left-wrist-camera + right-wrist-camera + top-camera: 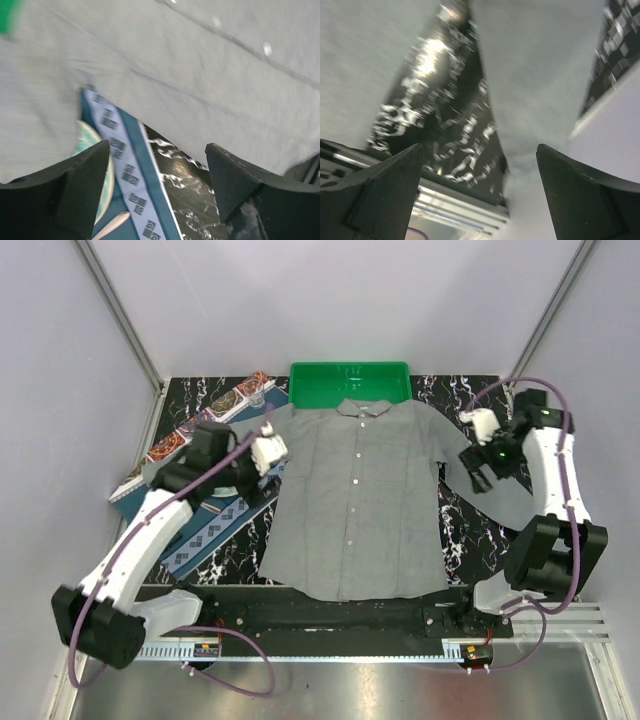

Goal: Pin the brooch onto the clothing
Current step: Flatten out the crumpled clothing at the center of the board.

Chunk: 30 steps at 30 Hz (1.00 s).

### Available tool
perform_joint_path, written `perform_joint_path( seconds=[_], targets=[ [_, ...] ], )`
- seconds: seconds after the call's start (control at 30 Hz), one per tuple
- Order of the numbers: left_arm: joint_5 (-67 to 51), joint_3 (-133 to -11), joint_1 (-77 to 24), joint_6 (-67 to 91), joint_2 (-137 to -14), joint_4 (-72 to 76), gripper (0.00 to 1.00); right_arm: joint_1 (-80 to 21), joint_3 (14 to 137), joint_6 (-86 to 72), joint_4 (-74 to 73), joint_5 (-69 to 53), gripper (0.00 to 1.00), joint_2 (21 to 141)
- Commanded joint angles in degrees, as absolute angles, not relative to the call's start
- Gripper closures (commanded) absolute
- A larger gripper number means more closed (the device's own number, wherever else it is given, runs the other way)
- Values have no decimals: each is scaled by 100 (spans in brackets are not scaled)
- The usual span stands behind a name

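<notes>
The clothing, a plain grey button-up shirt, lies spread flat in the middle of the table with its collar towards the back. The brooch is not in view in any frame. My left gripper hovers over the shirt's left edge; in the left wrist view it is open and empty above the shirt's side. My right gripper hangs over the right sleeve; in the right wrist view it is open, with the sleeve lying below it, untouched.
A green tray stands behind the collar. A dark blue patterned placemat lies left of the shirt, with a teal plate's rim and a pale utensil on it. Patterned mats line the back left. A metal rail runs along the near edge.
</notes>
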<state>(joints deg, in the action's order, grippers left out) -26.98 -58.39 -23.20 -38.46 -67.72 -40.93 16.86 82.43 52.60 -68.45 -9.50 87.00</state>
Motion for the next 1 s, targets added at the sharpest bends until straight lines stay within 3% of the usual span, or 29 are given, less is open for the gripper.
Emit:
perform_joint_path(
  seconds=[0.0, 0.07, 0.23, 0.37, 0.5, 0.7, 0.97],
  targets=[
    [-3121, -6451, -1619, -2375, -5978, -3237, 8, 321, 8122, 4124, -6883, -1662, 0, 8403],
    [-3076, -6600, -1137, -1526, -5600, -2998, 1, 36, 8033, 3912, -6585, -1591, 0, 8350],
    [-1962, -7030, -932, -195, -5501, -3136, 1, -606, 8717, 3069, -6373, -2179, 0, 8332],
    [-1933, -7672, -871, -1588, -6141, -4707, 1, -834, 9052, 2839, -5820, -2434, 0, 8218],
    [-2391, -7559, -537, -2757, -6188, -5974, 1, -1326, 9070, 3241, -5888, -2531, 0, 8182],
    [-2136, -6637, -440, -3929, -5759, -6452, 1, -2704, 8588, 3411, -6320, -1820, 0, 8920],
    [-2619, -6346, 825, -4174, -5792, -6776, 2, -3884, 8225, 2760, -4967, -1582, 0, 10176]
  ],
)
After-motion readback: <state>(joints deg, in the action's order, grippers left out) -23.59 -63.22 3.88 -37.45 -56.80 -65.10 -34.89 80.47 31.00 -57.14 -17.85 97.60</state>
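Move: The middle of the clothing's buttoned front lies about 30 cm to the left of my right hand and some 2 cm nearer me, about 16 cm lower. Its collar is some 26 cm ahead and 28 cm left of that hand, its right sleeve about 8 cm right and 7 cm ahead. From my left hand, the middle of the front is about 23 cm right, 4 cm ahead and 16 cm down; the plate lies some 13 cm left and 11 cm ahead, also below. I swing my empty right hand about 30 cm left from beside the shirt to over its buttoned front, arching up some 7 cm and then sinking below its starting height, turning about 35 degrees counter-clockwise with fingers wide open. My left hand clears the way: up about 17 cm and opening fully, then down again while going some 14 cm left, off the shirt towards the place mat. ##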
